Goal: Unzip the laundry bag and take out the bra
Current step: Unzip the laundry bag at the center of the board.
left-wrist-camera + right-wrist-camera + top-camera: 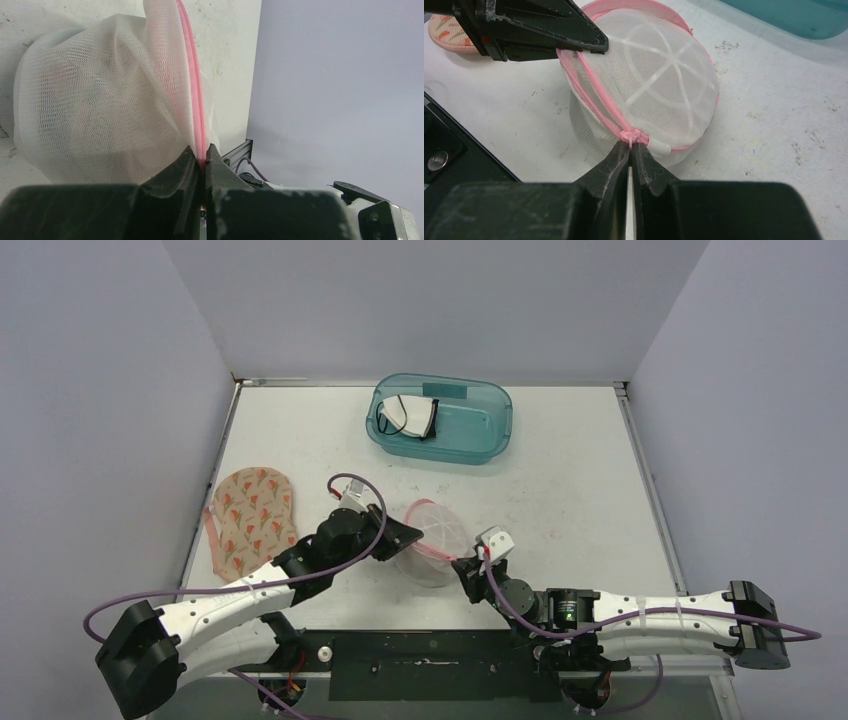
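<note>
The laundry bag is a white mesh dome with a pink zipper, lying mid-table between both arms. In the left wrist view the bag fills the left half. My left gripper is shut on its pink zipper band. My right gripper is slightly open at the small pink zipper pull at the near side of the bag. The left gripper pinches the rim on the opposite side. The bra is hidden; only a faint pinkish shade shows through the mesh.
A teal plastic bin stands at the back centre and holds a white cloth piece with black straps. A floral fabric piece with pink edging lies at the left, beside the left arm. The black base rail runs along the near edge.
</note>
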Motion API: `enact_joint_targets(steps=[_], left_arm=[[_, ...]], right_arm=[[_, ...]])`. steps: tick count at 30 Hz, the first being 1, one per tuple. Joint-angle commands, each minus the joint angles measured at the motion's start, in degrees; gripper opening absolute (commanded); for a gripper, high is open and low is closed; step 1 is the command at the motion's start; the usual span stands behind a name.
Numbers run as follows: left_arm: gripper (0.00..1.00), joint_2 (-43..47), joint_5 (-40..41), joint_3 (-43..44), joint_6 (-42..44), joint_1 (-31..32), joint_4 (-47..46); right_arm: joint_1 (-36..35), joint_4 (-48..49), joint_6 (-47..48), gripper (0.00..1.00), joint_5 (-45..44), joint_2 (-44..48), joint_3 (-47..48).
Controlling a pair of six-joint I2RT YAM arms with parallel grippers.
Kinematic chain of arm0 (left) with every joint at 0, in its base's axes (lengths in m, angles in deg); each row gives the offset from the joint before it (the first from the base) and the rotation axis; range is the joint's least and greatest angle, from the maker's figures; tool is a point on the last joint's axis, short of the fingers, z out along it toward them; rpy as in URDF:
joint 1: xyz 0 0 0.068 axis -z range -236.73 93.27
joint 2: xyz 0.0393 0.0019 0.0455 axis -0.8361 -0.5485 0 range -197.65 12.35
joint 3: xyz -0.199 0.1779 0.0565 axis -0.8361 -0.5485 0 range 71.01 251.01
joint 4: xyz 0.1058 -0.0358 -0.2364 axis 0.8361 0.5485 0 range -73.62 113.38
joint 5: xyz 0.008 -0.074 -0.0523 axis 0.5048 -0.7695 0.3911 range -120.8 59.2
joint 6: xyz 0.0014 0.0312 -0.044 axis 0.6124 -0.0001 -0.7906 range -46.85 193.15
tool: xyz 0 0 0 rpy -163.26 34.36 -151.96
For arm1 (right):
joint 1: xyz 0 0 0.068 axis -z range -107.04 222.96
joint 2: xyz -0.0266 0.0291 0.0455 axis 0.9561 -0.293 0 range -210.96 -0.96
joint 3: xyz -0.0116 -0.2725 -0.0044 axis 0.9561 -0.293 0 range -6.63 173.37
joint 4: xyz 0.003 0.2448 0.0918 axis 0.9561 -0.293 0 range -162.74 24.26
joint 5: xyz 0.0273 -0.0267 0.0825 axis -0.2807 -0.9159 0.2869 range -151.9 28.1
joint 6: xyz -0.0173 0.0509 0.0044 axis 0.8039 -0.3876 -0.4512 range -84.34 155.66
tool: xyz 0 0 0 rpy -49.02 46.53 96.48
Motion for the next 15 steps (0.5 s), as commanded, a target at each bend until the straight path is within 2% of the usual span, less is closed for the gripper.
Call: enact_joint_targets(steps=[1, 2, 6, 8, 12, 15], left_arm=[[0.00, 1.32, 2.97, -0.51, 0.06, -0.64, -2.27], [0.00, 1.46, 3.12, -0.88, -0.22, -0.58, -2.84], [0.00, 2.47, 4.83, -3.57, -1.60, -0.03, -7.77], [0.00, 2.77, 6.48, -5.46, -2.16, 0.70, -11.64], [0.00, 2.83, 12.73, -10.02, -1.74, 4.06, -20.54], [0.00, 2.63, 21.97, -15.10, -1.10, 8.80, -30.24]], right_arm=[[-0.43, -0.16, -1.00, 0.09, -2.06, 1.02, 0.43], [-0.47, -0.29, -1.71, 0.18, -1.38, 1.49, 0.78], [-0.40, -1.61, -7.06, 0.62, -1.45, 4.64, 1.82], [-0.14, -2.81, -12.09, 0.77, -3.15, 6.03, 1.84], [2.82, -5.16, -24.83, 0.86, -2.88, 7.53, -0.09], [9.46, 2.56, -31.43, 0.88, 7.22, 8.66, -4.34]])
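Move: The right hand has the zipper pull between its closed fingertips. The laundry bag's middle is about 4 cm ahead, 4 cm left and some 4 cm below that hand. The left hand pinches the pink zipper edge. From it the bag's middle is roughly 3 cm right, 2 cm back and 5 cm lower, and the zipper pull some 7 cm right, 6 cm back and slightly below. The right fingers let go of the zipper pull, spreading nearly fully open. That hand then backs off upward about 2 cm and a touch to the right, rolling some 20 degrees so its left side rises. The left fingers keep their pinch on the zipper edge while that hand sinks about 1.5 cm, eases 1 cm left and turns slightly counter-clockwise. ##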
